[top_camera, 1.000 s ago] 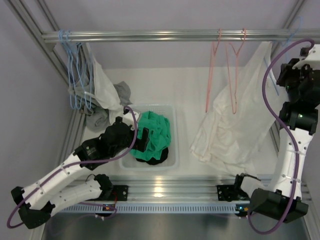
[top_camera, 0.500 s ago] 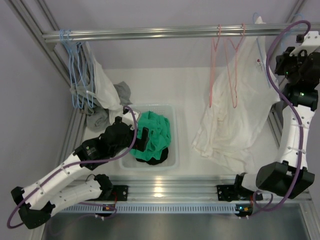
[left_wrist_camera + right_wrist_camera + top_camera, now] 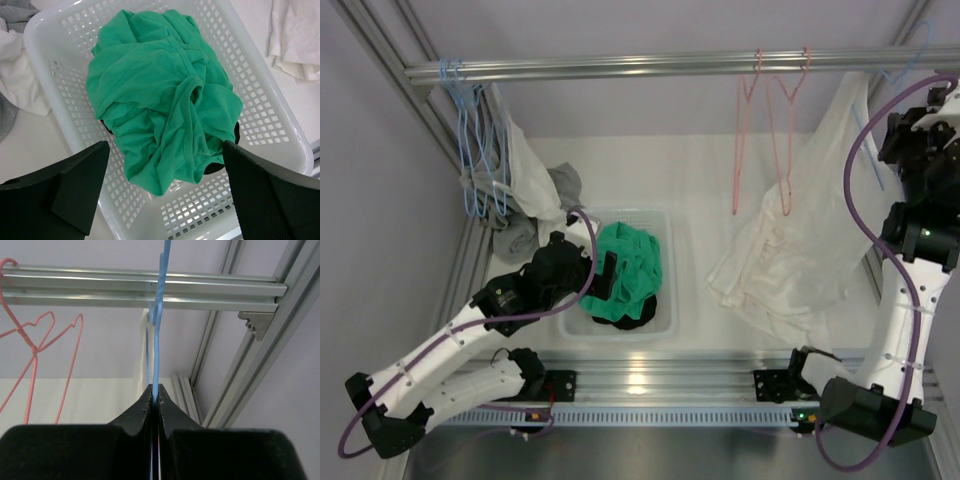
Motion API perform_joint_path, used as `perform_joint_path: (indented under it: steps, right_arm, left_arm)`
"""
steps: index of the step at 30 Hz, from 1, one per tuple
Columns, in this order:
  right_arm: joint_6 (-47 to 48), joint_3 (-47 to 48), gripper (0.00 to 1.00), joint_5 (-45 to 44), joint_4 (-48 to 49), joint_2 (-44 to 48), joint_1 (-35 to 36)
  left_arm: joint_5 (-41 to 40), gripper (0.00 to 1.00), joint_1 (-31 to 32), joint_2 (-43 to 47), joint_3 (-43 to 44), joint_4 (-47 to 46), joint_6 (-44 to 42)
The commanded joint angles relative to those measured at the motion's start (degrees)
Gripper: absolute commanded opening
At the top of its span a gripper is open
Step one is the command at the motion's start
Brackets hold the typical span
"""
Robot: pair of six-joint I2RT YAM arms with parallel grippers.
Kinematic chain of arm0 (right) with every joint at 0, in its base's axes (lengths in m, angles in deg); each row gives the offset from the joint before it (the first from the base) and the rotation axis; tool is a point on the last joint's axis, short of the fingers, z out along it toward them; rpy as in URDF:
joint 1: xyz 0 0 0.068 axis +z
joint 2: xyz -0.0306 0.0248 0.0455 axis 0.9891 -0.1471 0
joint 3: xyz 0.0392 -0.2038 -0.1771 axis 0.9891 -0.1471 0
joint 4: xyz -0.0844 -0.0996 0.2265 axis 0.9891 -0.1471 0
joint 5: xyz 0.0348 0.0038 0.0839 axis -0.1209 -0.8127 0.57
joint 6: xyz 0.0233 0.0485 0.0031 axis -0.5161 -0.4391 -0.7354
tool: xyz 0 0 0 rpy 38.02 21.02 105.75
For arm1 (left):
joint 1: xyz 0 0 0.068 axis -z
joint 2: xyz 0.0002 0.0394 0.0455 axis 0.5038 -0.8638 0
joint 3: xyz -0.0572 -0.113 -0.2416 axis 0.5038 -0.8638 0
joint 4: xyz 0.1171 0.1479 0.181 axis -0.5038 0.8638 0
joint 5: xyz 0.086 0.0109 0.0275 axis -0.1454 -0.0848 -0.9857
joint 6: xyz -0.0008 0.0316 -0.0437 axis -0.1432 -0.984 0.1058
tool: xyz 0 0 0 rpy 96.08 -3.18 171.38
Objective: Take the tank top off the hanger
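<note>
The white tank top [image 3: 790, 250] hangs from a blue hanger [image 3: 868, 150] at the right and drapes down to the table. My right gripper [image 3: 895, 135] is shut on the blue hanger [image 3: 159, 340] just below its hook, close under the metal rail [image 3: 140, 287]. A thin white edge of the tank top [image 3: 143, 355] shows beside the wire. My left gripper [image 3: 603, 278] is open and empty. It hovers over the green garment [image 3: 165, 95] in the white basket [image 3: 280, 115], with its fingers [image 3: 60, 190] wide apart.
Two pink hangers [image 3: 760, 130] hang bare on the rail [image 3: 620, 70], left of the tank top. Light blue hangers [image 3: 470, 150] with white and grey clothes [image 3: 535, 190] hang at the far left. The basket [image 3: 660, 225] sits mid-table. Frame posts stand at both sides.
My right gripper raised the blue hanger a little. The tank top followed it. The left arm has barely moved.
</note>
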Motion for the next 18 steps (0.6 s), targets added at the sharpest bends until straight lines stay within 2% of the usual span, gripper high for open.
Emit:
perform_joint_path:
  steps: [1,6,10,11,15,18]
  right_arm:
    - [-0.39,-0.72,0.00,-1.04,6.34,1.35,0.19]
    - [-2.14,-0.81,0.00,-0.35,4.24,3.81,0.10]
    - [-5.03,-1.69,0.00,-0.34,-4.80,10.03,0.19]
    - [-5.66,-2.12,0.00,-0.52,-9.26,11.45,0.19]
    - [-6.45,-7.39,0.00,-1.40,-15.09,21.20,0.19]
    - [-5.67,-5.31,0.00,-0.87,-22.97,26.57,0.19]
  left_arm:
    - [0.64,0.99,-0.33,0.57,0.19,-2.60,-0.61]
    - [0.91,0.99,-0.33,0.49,0.37,-2.51,-0.69]
    - [1.17,0.99,-0.33,0.14,2.56,-2.60,-0.78]
    - [2.22,0.99,-0.33,-0.30,3.44,-2.60,-0.61]
    - [7.49,0.99,-0.33,-1.27,8.61,-4.18,0.88]
    - [13.71,0.99,-0.33,-4.16,11.34,-7.86,3.16]
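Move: The tank top, white, hangs by a strap from the far arm of the blue hanger pinched in the right hand; its middle lies roughly 8 cm ahead, 8 cm left and 25 cm below that hand. The metal rail runs some 10 cm ahead, about level, with the pink hangers about 10 cm ahead, 22 cm left and 8 cm down. From the left hand the tank top lies about 43 cm right and 16 cm ahead, at similar height; the green pile is 5 cm ahead, 4 cm right, 18 cm below. The blue hanger, still pinched by its neck in the shut right gripper, is drawn back about 11 cm away from the rail, with some 4 cm to the left, slowly at first and then faster, the wrist rolling only slightly. Late on, the empty left hand, wide open, rises about 5 cm off the basket and shifts 3 cm right towards the tank top. ##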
